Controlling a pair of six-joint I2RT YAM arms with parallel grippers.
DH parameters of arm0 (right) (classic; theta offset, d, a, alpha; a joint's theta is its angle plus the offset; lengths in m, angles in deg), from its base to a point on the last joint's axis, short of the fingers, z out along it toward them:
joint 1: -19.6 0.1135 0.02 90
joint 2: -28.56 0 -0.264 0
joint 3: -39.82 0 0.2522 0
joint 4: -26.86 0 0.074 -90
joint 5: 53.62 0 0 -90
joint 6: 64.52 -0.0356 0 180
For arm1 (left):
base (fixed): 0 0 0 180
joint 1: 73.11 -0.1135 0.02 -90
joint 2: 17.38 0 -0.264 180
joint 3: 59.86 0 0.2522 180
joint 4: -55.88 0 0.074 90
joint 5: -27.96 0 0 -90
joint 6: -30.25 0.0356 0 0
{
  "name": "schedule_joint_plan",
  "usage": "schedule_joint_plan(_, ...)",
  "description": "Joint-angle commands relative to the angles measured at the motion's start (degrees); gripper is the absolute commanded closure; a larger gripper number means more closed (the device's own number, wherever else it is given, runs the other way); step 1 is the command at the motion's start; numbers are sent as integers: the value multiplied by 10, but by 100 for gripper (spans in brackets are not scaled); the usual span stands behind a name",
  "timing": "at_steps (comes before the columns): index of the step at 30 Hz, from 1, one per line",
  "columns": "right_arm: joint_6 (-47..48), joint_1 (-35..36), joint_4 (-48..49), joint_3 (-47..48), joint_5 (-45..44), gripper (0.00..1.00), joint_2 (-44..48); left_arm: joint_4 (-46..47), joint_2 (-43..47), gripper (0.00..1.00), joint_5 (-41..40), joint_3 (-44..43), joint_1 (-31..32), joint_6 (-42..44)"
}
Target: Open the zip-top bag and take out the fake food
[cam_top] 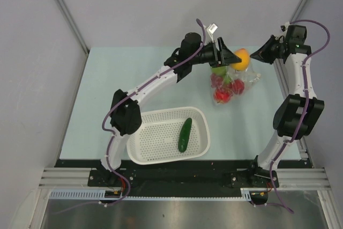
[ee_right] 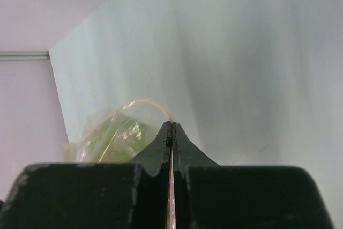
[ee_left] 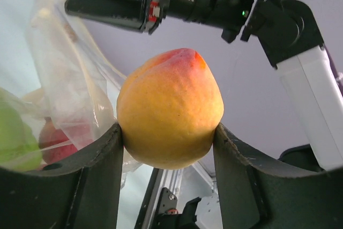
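Note:
My left gripper [cam_top: 229,57] is shut on the orange fake fruit [cam_top: 241,59] and holds it above the back of the table; in the left wrist view the fruit [ee_left: 170,108] sits between both fingers [ee_left: 96,175]. The clear zip-top bag [cam_top: 231,83] lies below it with red fruits [cam_top: 222,95] and a green one [cam_top: 218,71] inside. My right gripper [cam_top: 254,55] is shut on the bag's edge; in the right wrist view its tips [ee_right: 171,127] pinch the thin plastic rim, with the bag and green fruit [ee_right: 115,135] behind. The dark green cucumber [cam_top: 185,134] lies in the basket.
The white perforated basket [cam_top: 155,132] stands near the front between the arm bases. The left wrist view shows the bag [ee_left: 69,79] at the left and the right arm's gripper [ee_left: 112,1] above the fruit. Grey walls surround the table.

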Motion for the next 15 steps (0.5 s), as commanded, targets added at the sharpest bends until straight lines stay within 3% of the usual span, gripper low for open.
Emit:
schedule_joint_plan(1,-18,10,20,-58,3,100,55,1,-47,100,-4,-71,5,-42)
schedule_joint_plan(11,-42,27,8,-117,-14,100,131,-157,-109,99,-135,-98,3,35)
schedule_joint_plan(12,-49,28,10,-118,-10,100,133,-173,-109,97,-144,-108,3,44)
schedule_joint_plan(13,-50,29,11,-117,-9,100,136,-190,-109,86,-156,-115,3,55)
schedule_joint_plan(15,-52,30,12,-116,-10,100,139,-232,-105,77,-182,-132,3,86)
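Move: The peach is already in the left fingers. The bag's middle lies about 24 cm below that hand and 4 cm ahead, neither left nor right, with the green fruit about 12 cm ahead and 4 cm left, and the front red fruit 2 cm back and 1 cm left, both some 25 cm down. From the right hand, shut on the bag's rim, the bag's middle is about 6 cm back, 7 cm left and 17 cm down. The left hand lowers the peach about 14 cm back down to the bag's mouth, carrying it 5 cm forward as well, while its right-pointing fingers tip down and swing a little counter-clockwise, some 20 degrees in all, without loosening their hold. The right hand keeps its shut pinch on the rim and draws it about 5 cm back and 3 cm left towards the left hand, dipping a couple of centimetres and coming up level again. ##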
